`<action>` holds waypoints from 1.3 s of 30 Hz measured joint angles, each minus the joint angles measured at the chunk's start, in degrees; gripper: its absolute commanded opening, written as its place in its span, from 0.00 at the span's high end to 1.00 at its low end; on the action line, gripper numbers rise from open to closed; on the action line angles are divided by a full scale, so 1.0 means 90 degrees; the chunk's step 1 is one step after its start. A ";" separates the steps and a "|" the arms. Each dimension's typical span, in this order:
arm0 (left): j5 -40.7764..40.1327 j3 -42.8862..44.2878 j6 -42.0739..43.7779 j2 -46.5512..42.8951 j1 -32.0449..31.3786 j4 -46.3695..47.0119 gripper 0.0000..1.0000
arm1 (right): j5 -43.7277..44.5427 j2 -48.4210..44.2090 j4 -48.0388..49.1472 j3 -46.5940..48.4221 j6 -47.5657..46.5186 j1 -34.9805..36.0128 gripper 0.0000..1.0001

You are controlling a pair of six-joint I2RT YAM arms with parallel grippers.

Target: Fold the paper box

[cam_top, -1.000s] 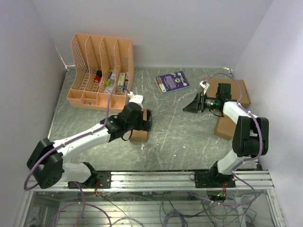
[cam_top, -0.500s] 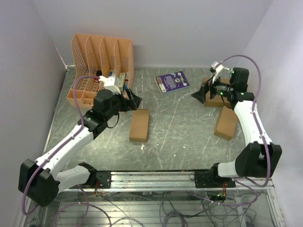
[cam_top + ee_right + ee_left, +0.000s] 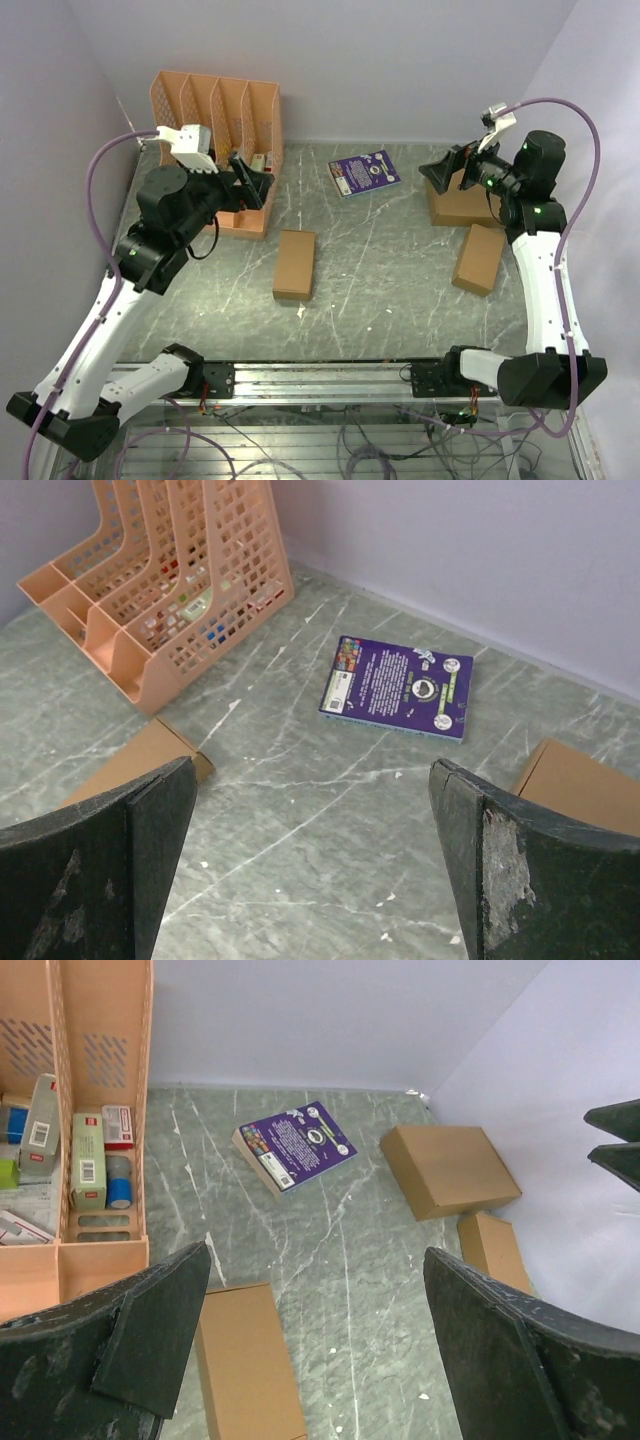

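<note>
The paper box (image 3: pixel 295 263) is a slim brown closed carton lying flat on the table's middle; it also shows in the left wrist view (image 3: pixel 245 1365) and at the left edge of the right wrist view (image 3: pixel 135 762). My left gripper (image 3: pixel 252 180) hangs high above the table's left, in front of the organizer, open and empty (image 3: pixel 315 1260), well clear of the box. My right gripper (image 3: pixel 445 172) is raised at the back right, open and empty (image 3: pixel 312 770), facing the table's middle.
A peach file organizer (image 3: pixel 215 140) with small items stands at the back left. A purple book (image 3: pixel 364 172) lies at the back centre. A larger brown cardboard box (image 3: pixel 462 200) and a second small carton (image 3: pixel 479 258) lie on the right.
The left gripper has left the paper box, rising up and to the left. The right arm has lifted toward the back right and its jaws have opened wider. The box has not moved.
</note>
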 measured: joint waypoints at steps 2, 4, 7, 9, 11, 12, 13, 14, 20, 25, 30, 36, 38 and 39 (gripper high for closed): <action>-0.0015 0.0066 0.0019 -0.0151 0.0000 -0.0148 0.02 | -0.0034 -0.0083 0.0010 0.0000 0.0119 0.0000 0.00; -0.0015 0.0066 0.0015 -0.0257 0.0000 -0.0231 0.02 | -0.0117 -0.0197 0.0012 0.0000 0.0189 0.0000 0.00; -0.0002 0.0066 -0.0034 -0.0316 0.0000 -0.0270 0.02 | -0.0214 -0.0347 0.0044 0.0000 0.0308 0.0000 0.00; 0.0019 0.0066 -0.0070 -0.0325 0.0000 -0.0274 0.02 | -0.0228 -0.0401 0.0068 0.0000 0.0423 0.0000 0.00; 0.0041 0.0063 -0.0107 -0.0345 0.0000 -0.0294 0.02 | -0.0250 -0.0423 0.0075 0.0000 0.0580 0.0000 0.00; 0.0044 0.0061 -0.0119 -0.0359 0.0000 -0.0311 0.02 | -0.0272 -0.0427 0.0075 0.0000 0.0656 0.0000 0.00; 0.0044 0.0056 -0.0126 -0.0384 0.0000 -0.0323 0.02 | -0.0299 -0.0430 0.0075 0.0000 0.0719 0.0000 0.00; 0.0044 0.0049 -0.0126 -0.0408 0.0000 -0.0328 0.02 | -0.0328 -0.0432 0.0070 0.0000 0.0787 0.0000 0.00; 0.0041 0.0049 -0.0114 -0.0461 0.0000 -0.0381 0.02 | -0.0364 -0.0435 -0.0063 0.0223 0.1083 0.0000 0.00; 0.0039 0.0063 -0.0097 -0.0420 0.0000 -0.0471 0.02 | -0.0168 -0.0432 -0.0163 0.0687 0.1265 0.0000 0.00; 0.0041 0.0066 -0.0100 -0.0520 0.0000 -0.0418 0.02 | 0.0155 -0.0432 -0.0304 0.1093 0.1333 0.0000 0.00; 0.0124 0.0345 -0.0087 -0.0447 0.0000 -0.0406 0.02 | 0.0483 -0.0442 -0.0457 0.1375 0.1282 0.0000 0.00; 0.0151 0.0423 -0.0056 -0.0408 0.0000 -0.0389 0.02 | 0.0508 -0.0442 -0.0508 0.1372 0.1265 0.0000 0.00; 0.0153 0.0447 -0.0049 -0.0393 0.0000 -0.0381 0.02 | 0.0515 -0.0440 -0.0522 0.1367 0.1256 0.0000 0.00</action>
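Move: The folded paper box lies about 4 cm back, 5 cm to the right and 36 cm below the left hand. The rack stands some 13 cm ahead and 13 cm left of this hand, about 28 cm below it; the purple book lies about 19 cm ahead, 22 cm right and 37 cm below. From the right hand the paper box is roughly 10 cm back, 25 cm left and 34 cm below. Upwards and slightly back, the empty right hand keeps drawing away from the folded paper box, rising about 10 cm with its left side rolling up and the wrist swinging a little clockwise, some 10 degrees in all. The left hand first eases back a couple of centimetres, hangs nearly still, then lifts to about 3.5 cm higher. Both grippers stay wide open and touch nothing. ##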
